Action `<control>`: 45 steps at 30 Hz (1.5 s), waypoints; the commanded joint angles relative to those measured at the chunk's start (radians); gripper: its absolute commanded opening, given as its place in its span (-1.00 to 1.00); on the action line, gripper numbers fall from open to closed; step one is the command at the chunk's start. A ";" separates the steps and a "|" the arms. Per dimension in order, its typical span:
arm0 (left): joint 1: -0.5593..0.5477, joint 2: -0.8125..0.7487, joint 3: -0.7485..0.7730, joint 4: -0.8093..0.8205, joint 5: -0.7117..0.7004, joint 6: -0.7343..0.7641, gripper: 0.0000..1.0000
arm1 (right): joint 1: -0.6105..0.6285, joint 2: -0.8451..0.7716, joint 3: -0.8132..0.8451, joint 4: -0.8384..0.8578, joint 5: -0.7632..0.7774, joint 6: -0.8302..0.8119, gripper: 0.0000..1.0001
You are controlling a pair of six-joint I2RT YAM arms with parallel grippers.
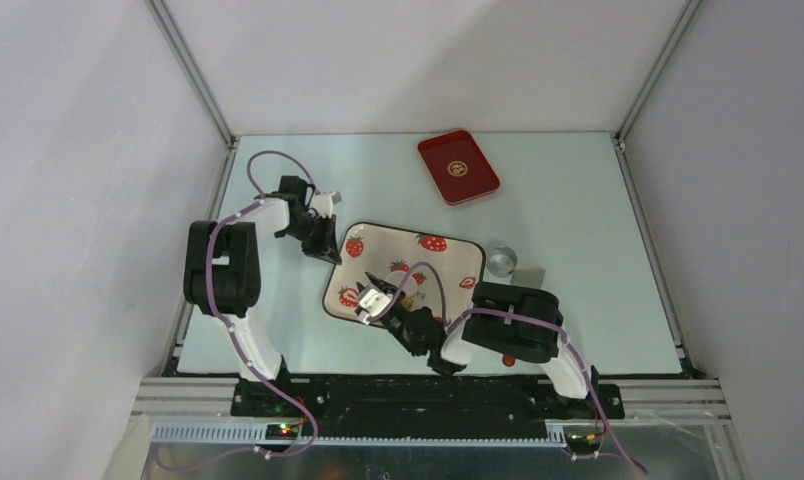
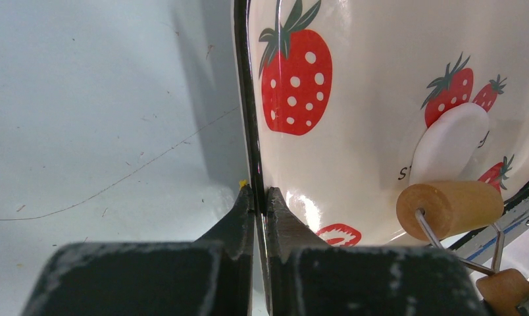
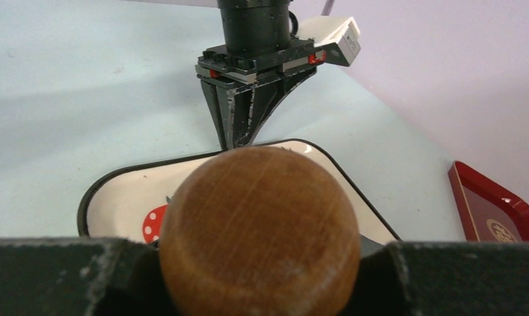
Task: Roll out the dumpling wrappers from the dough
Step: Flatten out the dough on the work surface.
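Note:
My left gripper [image 2: 260,197] [image 1: 330,250] is shut on the black rim of the strawberry-print tray [image 2: 354,164] [image 1: 448,265] at about the middle of its left side. On the tray lies the dough [image 2: 449,141], a smooth white oval piece that looks pressed fairly flat. A small wooden roller [image 2: 449,207] on a wire frame rests at the dough's near edge. My right gripper [image 3: 258,263] [image 1: 383,300] is shut on the roller's round wooden handle [image 3: 258,230], which fills its view and hides the dough. No separate dumpling wrappers are in view.
A red tray [image 1: 458,165] [image 3: 492,210] lies at the back of the table. A small silvery cup [image 1: 501,260] stands just right of the strawberry tray. White walls close in the table on three sides.

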 commanded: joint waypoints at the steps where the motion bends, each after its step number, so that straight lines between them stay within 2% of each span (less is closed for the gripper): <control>1: 0.003 -0.018 0.001 0.024 -0.007 0.020 -1.00 | 0.002 0.003 -0.031 -0.008 -0.005 0.058 -1.00; 7: 0.003 -0.018 0.001 0.024 -0.007 0.020 -1.00 | -0.015 -0.014 -0.032 -0.041 0.006 0.092 -1.00; 17: 0.002 -0.021 0.001 0.023 -0.010 0.023 -1.00 | -0.112 -0.094 -0.030 -0.187 0.017 0.230 -1.00; 45: 0.012 -0.034 -0.004 0.024 -0.007 0.023 -1.00 | -0.161 -0.073 -0.011 -0.238 0.033 0.252 -1.00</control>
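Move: The dough, a flat white disc on the strawberry tray, has its middle about 3 cm ahead of the right hand, 5 cm to its right and some 10 cm below; the roller held there is at the dough's near edge. From that hand the glass cup stands about 8 cm ahead and 25 cm right, the red tray roughly 27 cm ahead and 17 cm right. From the left hand, the dough lies about 13 cm right, 5 cm back and slightly lower. Over the dough's near edge and onto its right part goes the roller, its handle still gripped by the right hand: after easing under 1 cm back and left, the hand sweeps about 5 cm forward and 3 cm right, quickly at first, then creeping. The wrist tips down some 10 degrees and rolls slightly, left side rising. The left fingers keep their pinch on the tray's left rim. ##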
